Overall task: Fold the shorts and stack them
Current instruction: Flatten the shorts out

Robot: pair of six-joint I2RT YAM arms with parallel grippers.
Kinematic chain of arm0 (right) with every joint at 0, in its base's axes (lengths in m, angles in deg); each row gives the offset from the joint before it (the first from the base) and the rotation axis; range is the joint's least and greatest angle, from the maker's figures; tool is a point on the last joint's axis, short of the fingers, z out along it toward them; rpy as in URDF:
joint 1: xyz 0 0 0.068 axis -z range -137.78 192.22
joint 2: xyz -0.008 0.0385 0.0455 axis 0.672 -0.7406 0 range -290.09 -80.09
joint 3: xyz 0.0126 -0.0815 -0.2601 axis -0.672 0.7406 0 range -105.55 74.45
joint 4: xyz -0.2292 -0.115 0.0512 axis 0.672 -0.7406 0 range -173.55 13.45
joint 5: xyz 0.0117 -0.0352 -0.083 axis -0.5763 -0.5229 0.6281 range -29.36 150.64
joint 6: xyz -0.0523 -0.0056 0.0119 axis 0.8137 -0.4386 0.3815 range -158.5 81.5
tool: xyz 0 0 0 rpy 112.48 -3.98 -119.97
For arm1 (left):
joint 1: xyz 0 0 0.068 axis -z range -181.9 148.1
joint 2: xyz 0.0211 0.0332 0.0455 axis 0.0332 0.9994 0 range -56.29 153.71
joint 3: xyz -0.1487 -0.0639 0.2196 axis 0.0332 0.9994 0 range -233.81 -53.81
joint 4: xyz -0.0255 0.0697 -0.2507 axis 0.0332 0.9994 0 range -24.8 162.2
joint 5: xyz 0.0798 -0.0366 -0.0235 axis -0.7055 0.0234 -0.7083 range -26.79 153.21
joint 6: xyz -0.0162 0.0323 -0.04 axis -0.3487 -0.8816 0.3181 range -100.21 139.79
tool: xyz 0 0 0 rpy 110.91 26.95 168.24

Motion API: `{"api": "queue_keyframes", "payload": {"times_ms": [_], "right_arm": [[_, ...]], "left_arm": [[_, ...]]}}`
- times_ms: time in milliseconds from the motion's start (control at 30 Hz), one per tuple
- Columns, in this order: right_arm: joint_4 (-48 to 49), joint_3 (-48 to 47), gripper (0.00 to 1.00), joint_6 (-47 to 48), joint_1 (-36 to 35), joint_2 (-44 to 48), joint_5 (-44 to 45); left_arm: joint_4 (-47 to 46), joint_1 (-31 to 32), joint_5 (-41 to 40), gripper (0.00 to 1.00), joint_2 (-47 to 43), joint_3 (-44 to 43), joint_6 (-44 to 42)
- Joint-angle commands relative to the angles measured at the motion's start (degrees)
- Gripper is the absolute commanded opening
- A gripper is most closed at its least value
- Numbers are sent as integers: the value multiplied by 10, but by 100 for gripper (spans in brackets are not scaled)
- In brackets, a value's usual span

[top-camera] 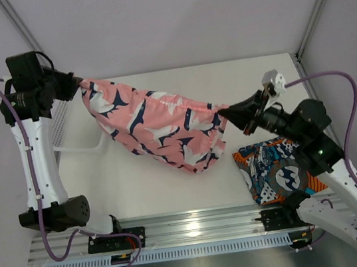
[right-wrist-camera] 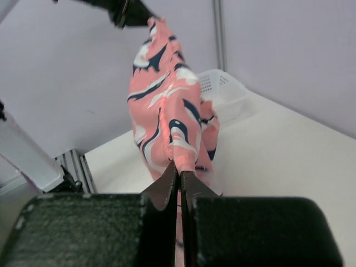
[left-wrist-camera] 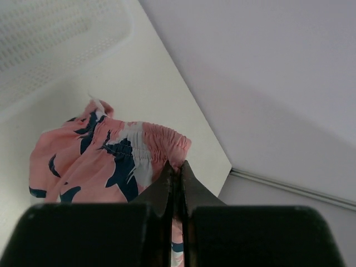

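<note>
The pink shorts [top-camera: 157, 124] with navy-and-white shapes hang stretched in the air between both arms, sagging toward the table in the middle. My left gripper [top-camera: 77, 87] is shut on their elastic waistband [left-wrist-camera: 161, 146] at the upper left. My right gripper [top-camera: 224, 112] is shut on the opposite end of the pink shorts [right-wrist-camera: 167, 111], near the table's right side. The printed blue, orange and white shorts [top-camera: 275, 171] lie bunched on the table at the front right, partly under my right arm.
A white mesh basket [top-camera: 62, 120] stands at the table's left edge behind my left arm, also seen as the white mesh basket [left-wrist-camera: 50, 33] and the white mesh basket [right-wrist-camera: 225, 92]. The white table [top-camera: 173, 185] is bounded by grey walls and a metal rail at the front.
</note>
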Motion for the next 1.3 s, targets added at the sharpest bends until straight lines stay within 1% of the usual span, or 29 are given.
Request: {"api": "queue_keyframes", "payload": {"times_ms": [0, 33, 67, 133, 167, 200, 233, 333, 400, 467, 533, 633, 700, 767, 833, 900, 1000, 1033, 1067, 1200, 1267], "right_arm": [[-26, -100, 0, -31, 79, -82, -72], [-22, -117, 0, -46, 102, -108, -103], [-6, -140, 0, -61, 140, -156, -157], [43, -149, 0, -118, 176, -188, -198], [98, -149, 0, -145, 210, -206, -233], [128, -147, 0, -195, 222, -211, -249], [148, -147, 0, -208, 231, -214, -259], [126, -176, 0, -193, 238, -225, -259], [121, -186, 0, -194, 246, -231, -281], [152, -177, 0, -208, 253, -203, -293], [153, -164, 0, -206, 267, -179, -272], [152, -164, 0, -207, 282, -168, -282], [169, -160, 0, -219, 282, -168, -292], [209, -148, 0, -246, 282, -162, -307], [238, -142, 0, -262, 282, -139, -309], [239, -138, 0, -266, 283, -117, -312], [203, -138, 0, -252, 282, -63, -305], [180, -136, 0, -247, 281, -32, -302], [165, -136, 0, -239, 280, -16, -296], [80, -140, 0, -198, 276, 58, -282], [59, -142, 0, -186, 274, 106, -271]], "left_arm": [[-49, -20, 67, 0, -36, 60, 63], [-63, -22, 74, 0, -43, 69, 71], [-71, -26, 86, 0, -56, 99, 91], [-105, -33, 97, 0, -72, 125, 113], [-120, -40, 110, 0, -91, 170, 134], [-132, -44, 116, 0, -99, 186, 142], [-155, -49, 122, 0, -107, 207, 145], [-161, -57, 115, 0, -125, 218, 150], [-172, -57, 105, 0, -144, 224, 154], [-173, -63, 92, 0, -161, 228, 163], [-176, -74, 74, 0, -195, 239, 173], [-174, -83, 48, 0, -234, 242, 187], [-165, -83, 49, 0, -244, 233, 191], [-160, -83, 60, 0, -254, 224, 201], [-158, -83, 64, 0, -268, 226, 207], [-148, -83, 54, 0, -298, 232, 212], [-148, -83, 23, 0, -360, 263, 224], [-151, -83, 13, 0, -377, 270, 229], [-158, -83, 10, 0, -412, 287, 232], [-160, -83, 3, 0, -472, 294, 231], [-162, -84, 10, 0, -487, 295, 234]]}}
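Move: Both hands already hold the pink shorts up by a waistband end each. Their middle hangs about 20 cm right of the left hand, 9 cm back and 10 cm below; from the right hand it is some 20 cm left, 7 cm ahead and 10 cm below. The basket sits about 13 cm ahead of the left hand, 13 cm left and 38 cm down; the folded patterned shorts lie some 23 cm right of the right hand, 3 cm back and 37 cm down. Both grippers keep their pinch on the waistband ends of the pink shorts. The right hand swings forward about 12 cm, while the left dips some 5 cm; then both draw the cloth back towards the bases, roughly 18 cm each, rising to end higher than they began. The right also drifts about 6 cm to its right, and the left wrist tips its fingers upward some 30 degrees. ##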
